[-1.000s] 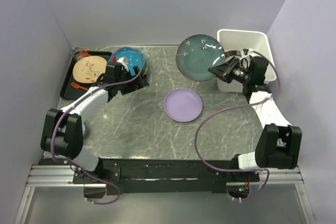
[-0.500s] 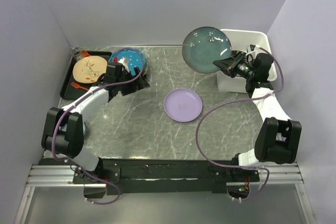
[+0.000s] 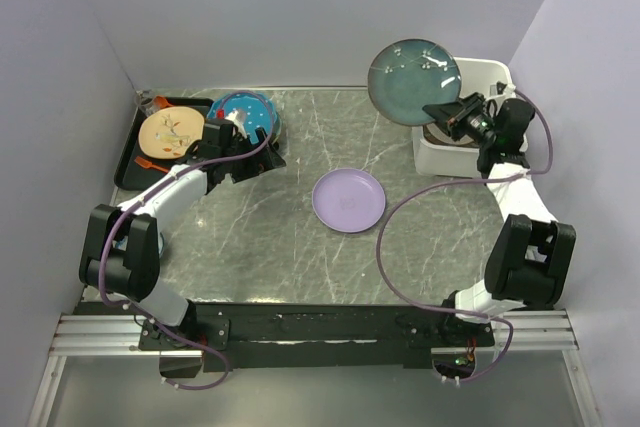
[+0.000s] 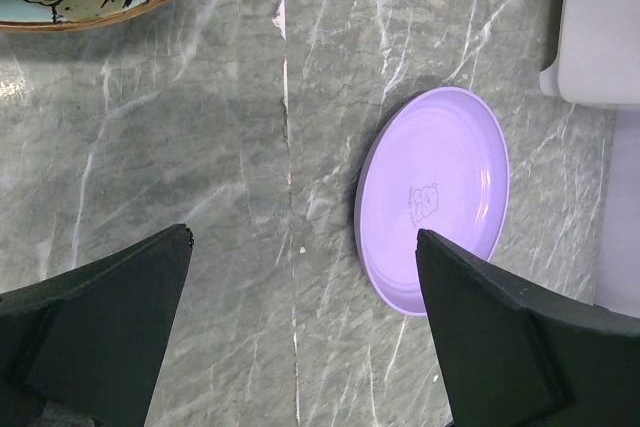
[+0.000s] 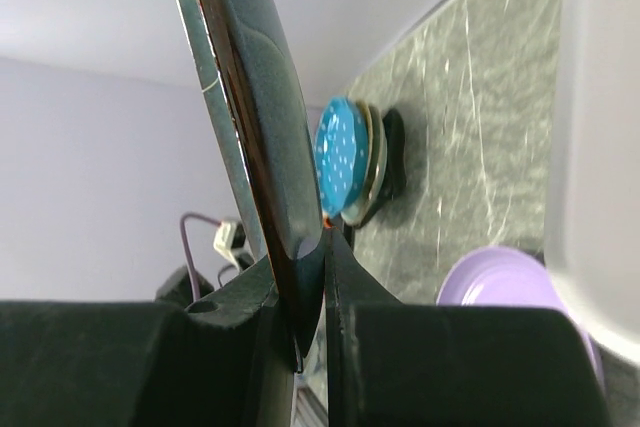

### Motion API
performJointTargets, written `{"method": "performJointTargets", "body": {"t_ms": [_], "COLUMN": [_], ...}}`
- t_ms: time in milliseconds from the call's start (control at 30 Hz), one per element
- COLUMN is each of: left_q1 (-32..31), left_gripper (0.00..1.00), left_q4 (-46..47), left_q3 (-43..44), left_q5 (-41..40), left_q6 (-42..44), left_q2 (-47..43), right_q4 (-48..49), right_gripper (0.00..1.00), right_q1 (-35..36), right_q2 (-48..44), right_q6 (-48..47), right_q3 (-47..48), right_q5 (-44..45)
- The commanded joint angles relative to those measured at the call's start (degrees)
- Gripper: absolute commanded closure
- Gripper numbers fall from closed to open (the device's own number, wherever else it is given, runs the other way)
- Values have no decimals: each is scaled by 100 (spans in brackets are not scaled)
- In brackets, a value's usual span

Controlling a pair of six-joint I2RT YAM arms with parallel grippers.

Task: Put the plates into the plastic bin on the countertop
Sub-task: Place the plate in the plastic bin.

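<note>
My right gripper [image 3: 447, 112] is shut on the rim of a dark blue-grey plate [image 3: 415, 79]. It holds the plate up nearly flat above the left wall of the white plastic bin [image 3: 492, 69]. In the right wrist view the plate's edge [image 5: 250, 97] sits pinched between the fingers of that gripper [image 5: 318, 257]. A lavender plate [image 3: 348, 199] lies flat mid-countertop [image 3: 300, 247]. A teal plate with white dots [image 3: 245, 115] leans at the back left. My left gripper [image 4: 303, 237] hangs open beside it, over bare stone, with the lavender plate [image 4: 435, 197] ahead to its right.
At the far left a black tray [image 3: 128, 162] carries a cream plate [image 3: 170, 132]. The bin's corner [image 4: 600, 27] shows in the left wrist view and its wall [image 5: 600, 147] fills the right of the right wrist view. Walls close in at the back and on both sides.
The right gripper has carried the dark plate up and to the right, from beside the bin to above its left wall. The left arm has not moved.
</note>
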Motion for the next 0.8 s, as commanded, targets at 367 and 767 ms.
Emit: {"method": "performJointTargets", "body": {"t_ms": [367,767], "left_q1": [-1,-1], "left_gripper": [1,1], "left_q4": [131,131], "left_q3": [90,2], "left_q5": [30,12], "left_q6": [83,83], "left_q2": [0,-18], "right_q4": [1007,1489], "right_gripper": [100,100], "right_q1": [-287,-498], "right_q2": [198,338], "right_q6": [-45,148], "right_q3": [923,677], "right_q5": [609,1136]}}
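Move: The right hand already grips the green plate by its near rim, high up beside the plastic bin. The bin's middle lies about 10 cm to this hand's right, 4 cm ahead and 21 cm below, with the striped plate inside it about 9 cm right, 2 cm ahead and 25 cm down. The purple plate is some 18 cm left, 16 cm back and 28 cm below. From the idle left hand the bin is about 47 cm right, 12 cm ahead and 7 cm lower. Rightward and somewhat forward, the right hand carries the green plate in over the plastic bin, about 6 cm across and 3.5 cm out, at nearly constant height. The wrist swings clockwise by some 15 degrees on the way, while the fingers keep their pinch on the plate's rim. ##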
